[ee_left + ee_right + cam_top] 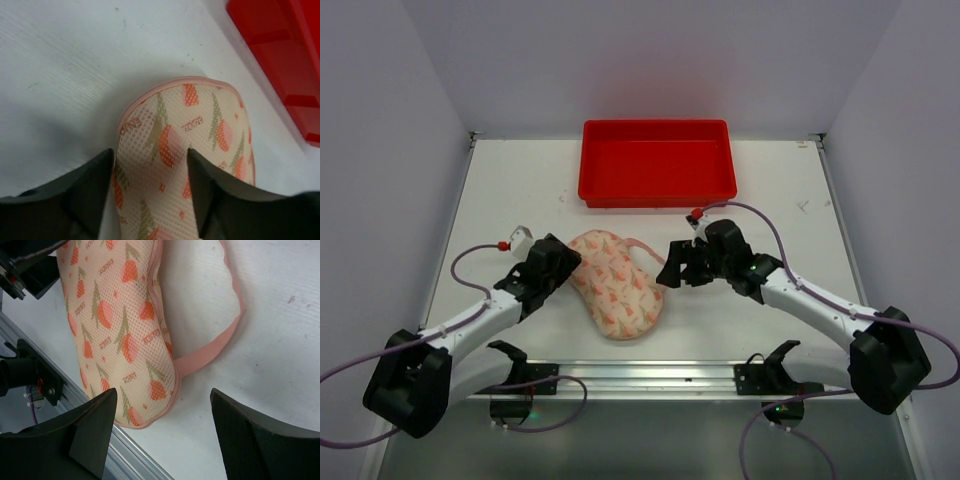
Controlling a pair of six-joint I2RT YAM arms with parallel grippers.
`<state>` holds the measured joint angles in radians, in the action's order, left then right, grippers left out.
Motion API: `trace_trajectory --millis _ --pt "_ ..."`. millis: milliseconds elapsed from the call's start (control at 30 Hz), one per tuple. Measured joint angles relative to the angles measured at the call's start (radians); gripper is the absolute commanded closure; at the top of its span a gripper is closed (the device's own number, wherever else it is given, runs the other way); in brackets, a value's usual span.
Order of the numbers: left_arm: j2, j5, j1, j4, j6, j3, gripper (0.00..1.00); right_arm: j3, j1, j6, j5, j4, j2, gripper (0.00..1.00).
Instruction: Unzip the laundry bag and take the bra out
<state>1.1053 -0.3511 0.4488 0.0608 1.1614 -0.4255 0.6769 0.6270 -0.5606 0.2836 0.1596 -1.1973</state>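
Observation:
The laundry bag (pixel 618 288), a cream peanut-shaped pouch with salmon print and a pink rim, lies flat on the table between both arms. My left gripper (pixel 570 274) is at its left end. In the left wrist view the gripper (pixel 150 159) has padded mesh (pixel 165 115) filling the gap between its jaws, which are opening around it. My right gripper (pixel 669 267) hovers open at the bag's right side. In the right wrist view the gripper (pixel 162 395) has the bag's lower corner (pixel 150 390) and bare table between its fingers. A pink strap loop (pixel 222 347) trails from the rim. The bra is hidden.
A red plastic tray (pixel 657 190) stands at the back centre, and its corner (pixel 280 55) shows in the left wrist view. A metal rail (pixel 650 375) runs along the near table edge, just below the bag. White walls close in both sides.

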Motion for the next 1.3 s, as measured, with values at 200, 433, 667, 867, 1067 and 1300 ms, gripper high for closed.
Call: trace_trajectory --millis 200,433,667,867,1067,1300 --pt "-0.151 0.015 -0.004 0.082 -0.001 0.020 0.00 0.045 0.031 0.008 0.034 0.070 -0.007 0.23" --pt "-0.341 0.163 -0.004 0.237 -0.158 0.019 0.00 0.043 0.035 -0.075 0.155 0.084 -0.074 0.34" --pt "-0.335 0.418 -0.002 0.251 -0.254 0.042 0.00 0.029 0.036 -0.153 0.256 0.003 -0.246 0.43" --pt "-0.283 0.519 -0.002 0.238 -0.293 0.064 0.00 0.059 0.034 -0.178 0.291 -0.056 -0.403 0.67" --pt "-0.264 0.561 -0.001 0.204 -0.316 0.064 0.00 0.263 -0.003 -0.127 0.241 -0.021 -0.488 0.76" --pt "-0.223 0.611 0.003 0.118 -0.311 0.088 0.00 0.512 -0.069 -0.026 0.147 0.015 -0.528 0.70"
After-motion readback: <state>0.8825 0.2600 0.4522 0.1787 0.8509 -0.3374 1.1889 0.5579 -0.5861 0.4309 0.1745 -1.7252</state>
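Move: The laundry bag's near end lies some 13 cm back and 14 cm to the right of the left hand, about 3 cm lower. From the right hand that end is about 9 cm back, 8 cm to the left and 8 cm below. The bag's middle is roughly 11 cm to the right hand's left and 3 cm back; its pink strap is about 5 cm ahead and 5 cm left. The red bin's middle lies some 26 cm ahead and 3 cm left of the right hand. The laundry bag's near end draws both hands. The right hand goes back, left and down about 7 cm beside it, fingertips tipping down, then sweeps forward about 15 cm and rises, levelling out, fingers narrowing to a small gap. The left hand spreads wide, comes off the far end, lifts and backs away, then goes right and down towards the near edge, turning clockwise. ##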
